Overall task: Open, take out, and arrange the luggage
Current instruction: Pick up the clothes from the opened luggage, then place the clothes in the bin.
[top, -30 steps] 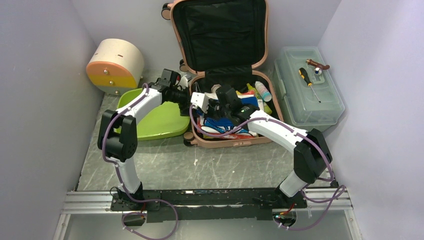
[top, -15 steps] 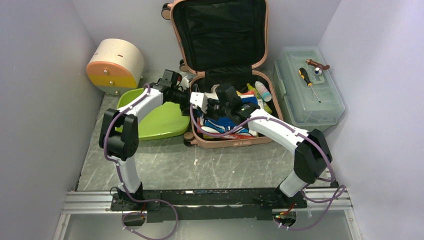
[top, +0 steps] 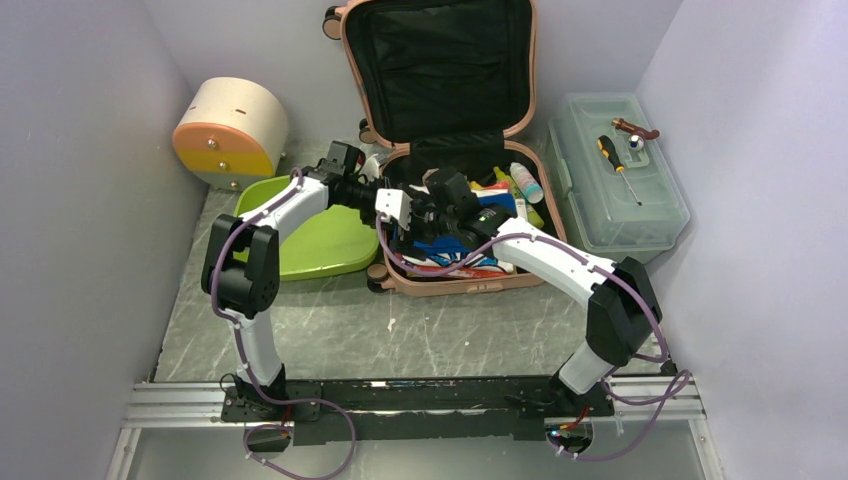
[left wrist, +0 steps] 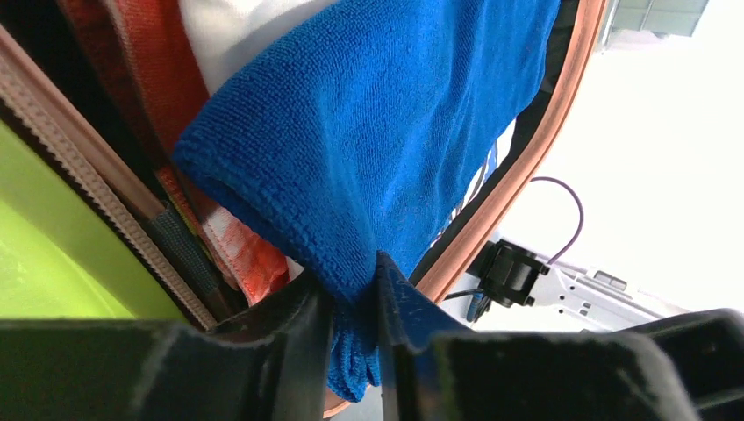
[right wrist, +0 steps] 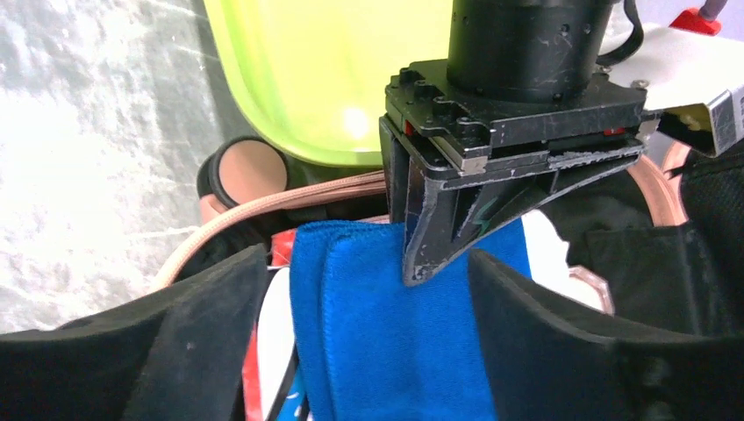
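Observation:
The salmon-pink luggage [top: 455, 288] lies open at the back of the table, its black-lined lid upright against the wall. A blue cloth [left wrist: 386, 114] rises out of the packed lower half. My left gripper [left wrist: 355, 281] is shut on a bunched corner of this cloth. In the right wrist view, the left gripper's fingertip [right wrist: 421, 263] pinches the blue cloth [right wrist: 386, 351] at its top edge. My right gripper [right wrist: 364, 263] is open, its two black fingers standing wide on either side of the cloth. Both grippers meet over the luggage's left half [top: 415, 215].
A lime-green tray [top: 320, 240] lies just left of the luggage, touching its wheel [right wrist: 241, 171]. A translucent toolbox [top: 620, 180] with a screwdriver [top: 618, 165] on top stands to the right. A cream box with orange drawers [top: 230, 130] sits back left. Bottles [top: 525, 182] and red-white packets fill the luggage.
My left gripper has closed onto the blue cloth. My right gripper, shut a second ago, has opened and let the cloth go. Both arms have barely shifted.

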Robot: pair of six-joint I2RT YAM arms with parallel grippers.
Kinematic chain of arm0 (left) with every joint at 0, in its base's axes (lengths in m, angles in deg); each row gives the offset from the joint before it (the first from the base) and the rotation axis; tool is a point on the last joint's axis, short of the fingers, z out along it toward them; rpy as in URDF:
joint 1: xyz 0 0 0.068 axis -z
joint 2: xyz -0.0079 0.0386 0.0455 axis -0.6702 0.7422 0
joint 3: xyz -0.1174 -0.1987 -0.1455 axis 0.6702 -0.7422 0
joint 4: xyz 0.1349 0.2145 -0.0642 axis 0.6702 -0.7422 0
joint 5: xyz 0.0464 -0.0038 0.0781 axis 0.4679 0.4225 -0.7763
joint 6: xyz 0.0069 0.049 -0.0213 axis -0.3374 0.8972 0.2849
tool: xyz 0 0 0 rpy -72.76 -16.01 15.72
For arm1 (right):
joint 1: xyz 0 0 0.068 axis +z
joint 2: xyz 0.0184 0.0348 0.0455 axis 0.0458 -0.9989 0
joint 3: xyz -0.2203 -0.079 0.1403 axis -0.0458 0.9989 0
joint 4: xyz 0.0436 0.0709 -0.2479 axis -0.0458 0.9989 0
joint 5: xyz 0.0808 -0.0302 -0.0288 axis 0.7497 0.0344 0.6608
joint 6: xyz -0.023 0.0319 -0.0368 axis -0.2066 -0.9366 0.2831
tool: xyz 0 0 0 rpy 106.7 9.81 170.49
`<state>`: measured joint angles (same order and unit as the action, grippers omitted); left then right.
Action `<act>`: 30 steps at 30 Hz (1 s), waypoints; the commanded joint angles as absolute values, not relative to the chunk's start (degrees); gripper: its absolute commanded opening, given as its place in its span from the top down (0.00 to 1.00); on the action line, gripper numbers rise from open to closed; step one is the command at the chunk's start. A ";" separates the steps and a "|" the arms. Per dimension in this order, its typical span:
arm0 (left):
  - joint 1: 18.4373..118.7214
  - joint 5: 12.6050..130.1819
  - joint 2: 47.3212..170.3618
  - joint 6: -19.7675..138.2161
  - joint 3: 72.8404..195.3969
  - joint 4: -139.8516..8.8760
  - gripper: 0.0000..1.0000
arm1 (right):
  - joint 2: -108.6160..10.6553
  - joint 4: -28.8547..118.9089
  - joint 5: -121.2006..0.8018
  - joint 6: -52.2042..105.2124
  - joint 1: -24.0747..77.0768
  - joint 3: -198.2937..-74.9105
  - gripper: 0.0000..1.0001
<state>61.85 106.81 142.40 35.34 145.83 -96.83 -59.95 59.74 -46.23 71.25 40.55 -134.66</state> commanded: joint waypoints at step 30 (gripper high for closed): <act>50.93 81.90 131.96 57.22 152.09 -109.46 1.00 | -26.31 52.20 -36.37 68.31 19.97 -108.49 0.00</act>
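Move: My left fingers already straddle the left end of the blue cloth, about a third open. The cloth's middle lies some 12 cm to their right, 1 cm back and 3 cm below. From that hand, the white-blue cloth sits about 8 cm back, 13 cm right and 6 cm down; the green tray is some 18 cm left, 3 cm back and 11 cm down. From my right hand, the blue cloth's middle is about 10 cm right, 4 cm ahead and 7 cm below. With my left hand I finish pinching the blue cloth's end, then draw it about 10 cm left and 5 cm forward over the tray's edge, rising slightly as my fingers tip some 20 degrees steeper downward. My right hand opens fully, arcs up and 15 cm right over the luggage, turns clockwise and partly sinks, staying open near the cloth's right end. ##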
